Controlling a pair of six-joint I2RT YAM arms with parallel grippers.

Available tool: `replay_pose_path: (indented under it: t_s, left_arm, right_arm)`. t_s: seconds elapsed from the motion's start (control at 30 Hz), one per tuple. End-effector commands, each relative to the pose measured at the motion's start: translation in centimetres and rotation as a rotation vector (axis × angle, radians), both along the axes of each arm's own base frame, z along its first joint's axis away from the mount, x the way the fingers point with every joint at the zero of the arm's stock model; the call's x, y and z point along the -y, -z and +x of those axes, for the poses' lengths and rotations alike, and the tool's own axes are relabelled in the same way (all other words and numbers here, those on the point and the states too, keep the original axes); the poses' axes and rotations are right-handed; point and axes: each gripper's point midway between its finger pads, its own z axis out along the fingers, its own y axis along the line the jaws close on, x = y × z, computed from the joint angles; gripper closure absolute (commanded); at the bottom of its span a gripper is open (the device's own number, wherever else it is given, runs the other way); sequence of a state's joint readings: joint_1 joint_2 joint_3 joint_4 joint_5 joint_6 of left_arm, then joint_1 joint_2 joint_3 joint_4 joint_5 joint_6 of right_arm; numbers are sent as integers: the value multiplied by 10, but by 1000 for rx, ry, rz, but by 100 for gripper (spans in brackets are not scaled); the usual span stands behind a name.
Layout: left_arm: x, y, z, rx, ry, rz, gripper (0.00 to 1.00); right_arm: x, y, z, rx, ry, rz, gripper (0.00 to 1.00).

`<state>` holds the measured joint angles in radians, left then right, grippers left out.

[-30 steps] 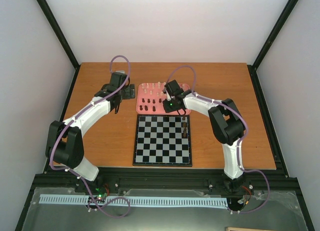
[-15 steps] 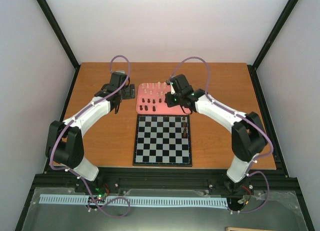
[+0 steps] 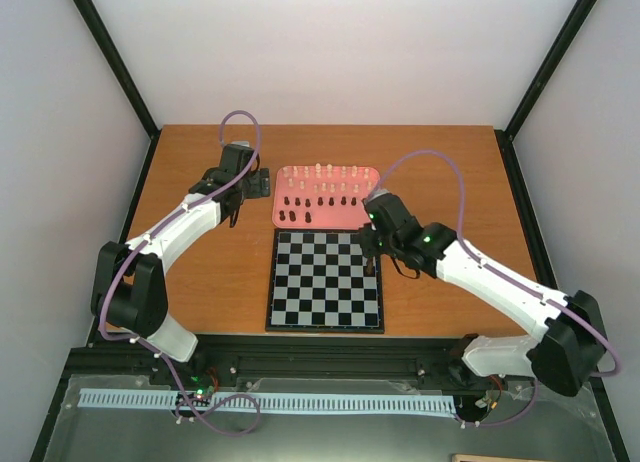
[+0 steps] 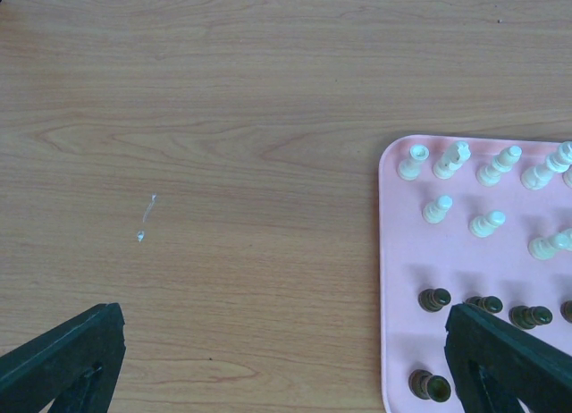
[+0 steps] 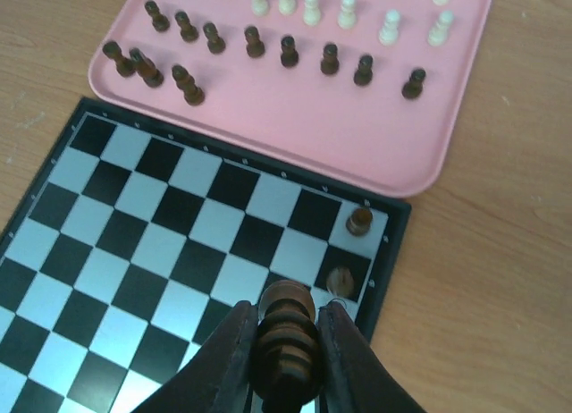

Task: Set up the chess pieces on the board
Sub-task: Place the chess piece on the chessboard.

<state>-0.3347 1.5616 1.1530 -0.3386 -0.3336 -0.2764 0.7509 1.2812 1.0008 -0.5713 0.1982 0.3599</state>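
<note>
The board (image 3: 325,280) lies in front of the pink tray (image 3: 345,218). My right gripper (image 3: 372,249) hangs over the board's right column, shut on a dark chess piece (image 5: 286,341) held upright between its fingers. Just beyond it, two dark pieces (image 5: 359,221) (image 5: 340,280) stand on the two far squares of that column. Rows of dark pieces (image 5: 255,42) and cream pieces (image 5: 349,11) stand on the tray (image 5: 357,136). My left gripper (image 4: 286,377) is open over bare wood at the tray's left edge (image 4: 398,279), with its right finger (image 4: 509,359) close to the tray.
The wooden table (image 3: 200,262) stretches to both sides of the board. Black frame posts (image 3: 110,57) and white walls close in the back and sides. My right arm's elbow (image 3: 570,347) reaches toward the table's near right corner.
My right gripper has come from above the tray toward me, onto the board's right column, carrying the dark piece. Its arm has swung out to the right. The left arm has not moved.
</note>
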Motion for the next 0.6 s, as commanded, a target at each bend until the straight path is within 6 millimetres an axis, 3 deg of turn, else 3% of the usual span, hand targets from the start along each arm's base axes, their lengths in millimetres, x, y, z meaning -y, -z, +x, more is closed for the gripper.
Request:
replay_pose_path:
  t_s: [0.0, 0.2, 0.57]
  left_arm:
    - [0, -21, 4, 48, -4, -12, 0]
    - [-1, -22, 4, 49, -6, -9, 0]
    - [-1, -21, 4, 49, -5, -7, 0]
  right_arm:
    - [24, 29, -25, -85, 61, -58, 92]
    - [34, 69, -43, -184, 69, -103, 92]
    - [27, 87, -60, -241, 34, -110, 92]
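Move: Below the right hand, which already holds a dark chess piece, the free fifth square of the chessboard's right-hand column lies about 4 cm back, 2 cm to the right and 15 cm down. In that column the nearest placed piece stands 1 cm back and 2 cm right, the corner piece 7 cm ahead and 2 cm right; the pink tray's middle is 18 cm ahead, 8 cm left. From the left hand that square is roughly 19 cm back, 25 cm right. Sinking some 8 cm while drawing back about 5 cm and a little to its right, the right hand carries the pinched piece past the four already placed, towards the free square next to them. The fingers keep their hold and the wrist tips about 15 degrees further down; the descent is quick at first, then eases to a creep. ##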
